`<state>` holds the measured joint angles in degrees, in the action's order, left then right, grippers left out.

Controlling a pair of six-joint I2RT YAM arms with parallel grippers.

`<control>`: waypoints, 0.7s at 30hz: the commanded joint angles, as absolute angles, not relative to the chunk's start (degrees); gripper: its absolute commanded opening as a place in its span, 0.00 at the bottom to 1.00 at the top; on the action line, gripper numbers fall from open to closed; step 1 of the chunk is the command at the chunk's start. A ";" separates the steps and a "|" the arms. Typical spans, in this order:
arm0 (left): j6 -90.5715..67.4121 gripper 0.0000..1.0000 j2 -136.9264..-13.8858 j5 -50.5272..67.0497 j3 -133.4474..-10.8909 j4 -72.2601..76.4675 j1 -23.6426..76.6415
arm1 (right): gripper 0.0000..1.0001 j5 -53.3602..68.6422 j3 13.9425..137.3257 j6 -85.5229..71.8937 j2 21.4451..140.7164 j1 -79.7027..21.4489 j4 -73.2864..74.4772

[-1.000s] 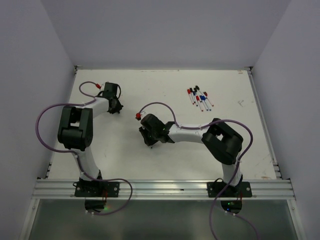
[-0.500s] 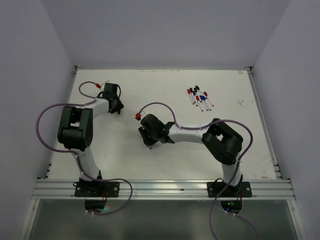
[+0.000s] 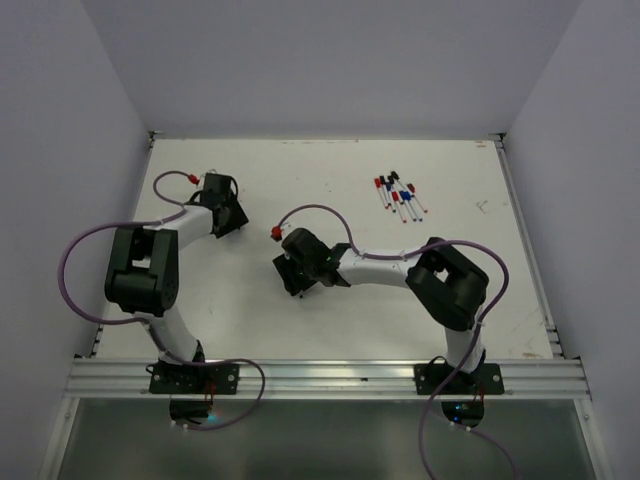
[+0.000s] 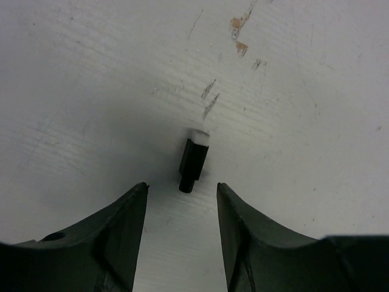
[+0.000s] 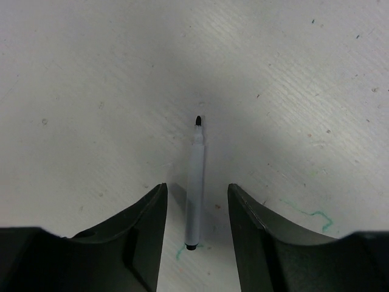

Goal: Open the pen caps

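In the left wrist view a stubby black pen cap point(image 4: 194, 163) lies loose on the white table, just beyond my left gripper point(image 4: 182, 190), whose jaws stand open on either side and clear of it. In the right wrist view a grey-barrelled pen point(image 5: 195, 182) with a bare black tip lies flat between the open jaws of my right gripper point(image 5: 196, 190), touching neither finger. Seen from above, the left gripper point(image 3: 235, 220) is at the table's left and the right gripper point(image 3: 289, 279) near the middle. The cap doesn't show there, and of the pen only the dark end, just below the right gripper.
Several more pens point(image 3: 398, 195) with red, blue and black caps lie bunched at the back right of the table point(image 3: 470, 170). Purple cables loop over both arms. Grey walls close in the table on three sides. Green ink marks point(image 5: 307, 213) stain the surface.
Both grippers have opened. The left one has let go of the black cap and the right one has let go of the pen. The left arm's elbow has swung down and to the left.
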<state>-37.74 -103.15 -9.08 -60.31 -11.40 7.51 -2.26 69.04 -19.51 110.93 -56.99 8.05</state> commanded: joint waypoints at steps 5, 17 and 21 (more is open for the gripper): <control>-37.97 0.64 -88.61 -7.47 -54.86 -10.46 8.61 | 0.76 -7.98 67.94 -17.84 99.51 -56.17 13.53; -47.02 1.00 -70.85 1.47 -50.54 -4.23 8.70 | 0.97 -10.47 77.95 -16.01 96.58 -32.18 24.34; -50.88 1.00 -68.12 9.82 -46.42 2.44 8.70 | 0.93 -15.00 83.21 -12.05 102.29 -26.64 24.52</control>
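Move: For my right hand, the leftmost red-capped pen lies about 28 cm ahead and 26 cm to the right, with the rest of the pen bunch centred some 7 cm farther right, level with it. The uncapped pen lies practically under my right hand, about 1 cm below. From my left hand, that red-capped pen is about 11 cm ahead and 42 cm right; the loose black cap lies 2 cm ahead, and the uncapped pen 17 cm back and 16 cm right. Leaving the uncapped pen, I raise my right hand between its widening fingers, then swing it forward and right, roughly 18 cm each way and 15 cm up, turning clockwise about 30 degrees towards the pen bunch and just starting to sink. Meanwhile my left hand opens fully and climbs some 17 cm off the black cap, easing back and a little right as its fingers tip upwards. ##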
